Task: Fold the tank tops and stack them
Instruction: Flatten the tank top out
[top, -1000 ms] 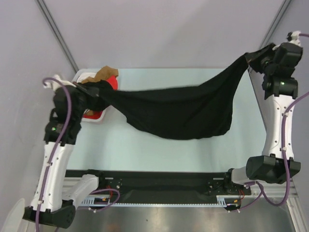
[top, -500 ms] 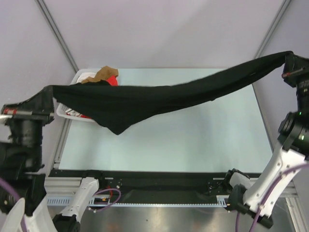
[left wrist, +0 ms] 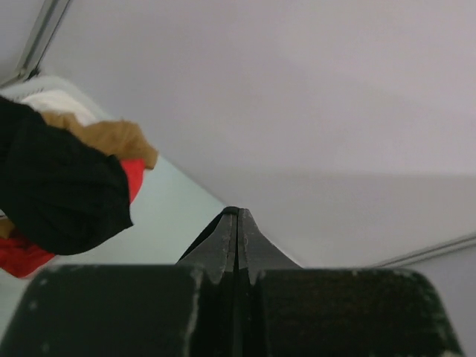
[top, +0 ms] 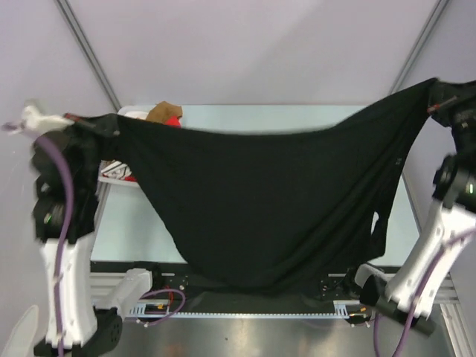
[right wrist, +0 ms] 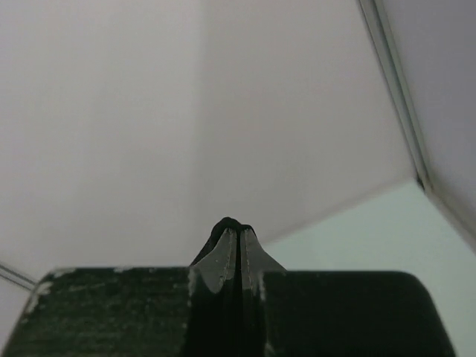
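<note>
The large black tank top (top: 268,201) hangs spread in the air between both arms, its lower edge sagging down to the near table edge. My left gripper (top: 110,125) is shut on its left corner, high at the left. My right gripper (top: 433,91) is shut on its right corner, high at the right. In the left wrist view the gripper (left wrist: 236,216) pinches a thin black edge, and another black garment lies on the basket's pile at the left. The right wrist view shows black cloth bunched at the gripper (right wrist: 233,229) tips. A bit of the red tank top (top: 173,120) shows in the basket.
A white plastic basket (top: 111,172) stands at the table's far left, holding black, red, tan (top: 161,111) and white cloth. The pale table (top: 134,230) lies under the hanging cloth. Grey walls with metal struts (top: 89,52) close the back.
Both arms have raised and pulled apart. The black tank top went from a bunched, sagging band to a wide sheet hanging down in front of the table.
</note>
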### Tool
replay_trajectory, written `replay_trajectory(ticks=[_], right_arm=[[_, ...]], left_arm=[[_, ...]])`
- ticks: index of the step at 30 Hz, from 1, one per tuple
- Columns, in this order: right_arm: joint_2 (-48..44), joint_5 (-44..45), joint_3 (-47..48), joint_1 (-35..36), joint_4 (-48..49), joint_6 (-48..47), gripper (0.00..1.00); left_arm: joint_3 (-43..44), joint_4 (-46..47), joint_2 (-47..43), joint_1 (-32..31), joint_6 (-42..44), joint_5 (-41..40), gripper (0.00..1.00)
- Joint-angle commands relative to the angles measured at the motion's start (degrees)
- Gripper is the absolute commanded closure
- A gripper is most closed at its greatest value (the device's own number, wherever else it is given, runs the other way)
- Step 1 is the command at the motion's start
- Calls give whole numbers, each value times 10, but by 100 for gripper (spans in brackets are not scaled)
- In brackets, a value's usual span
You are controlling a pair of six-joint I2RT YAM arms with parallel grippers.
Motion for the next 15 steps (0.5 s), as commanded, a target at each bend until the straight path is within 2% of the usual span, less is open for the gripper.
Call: replay_trajectory(ticks=[1, 4, 6, 7, 9, 15], right_arm=[[97, -34, -105, -1, -35, 7, 100], [121, -64, -258, -1, 46, 41, 100], [130, -70, -368, 6, 130, 66, 100], [137, -69, -394, 12, 155, 87, 100], [169, -60, -425, 28, 196, 90, 100], [266, -11, -449, 84, 235, 83, 100]], left_arm=[[-75, 48, 69, 20, -23, 26, 100], [-173, 137, 96, 25, -45, 78, 100], [-221, 180, 110, 25, -55, 91, 100], [-254, 208, 115, 25, -60, 92, 100], [-291, 240, 134, 24, -61, 100, 100], [-331, 325, 211, -3, -50, 119, 100]])
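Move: The black tank top is already stretched between the two shut grippers, high above the table. The bare table under its far edge is where it goes: from the left hand about 15 cm ahead, 4 cm right and 48 cm below; from the right hand about 14 cm ahead, level sideways and 55 cm below. The clothes basket stands some 25 cm ahead of the left hand, 8 cm to its left and 43 cm below. The tank top is flung forward and brought down fast towards the table, both grippers still pinching its far corners. The hands reach out about 15 cm, mostly early on, while plunging, the left some 27 cm and the right some 43 cm, then nearly stop sinking; the fingers tip downward, the right ones more steeply. ##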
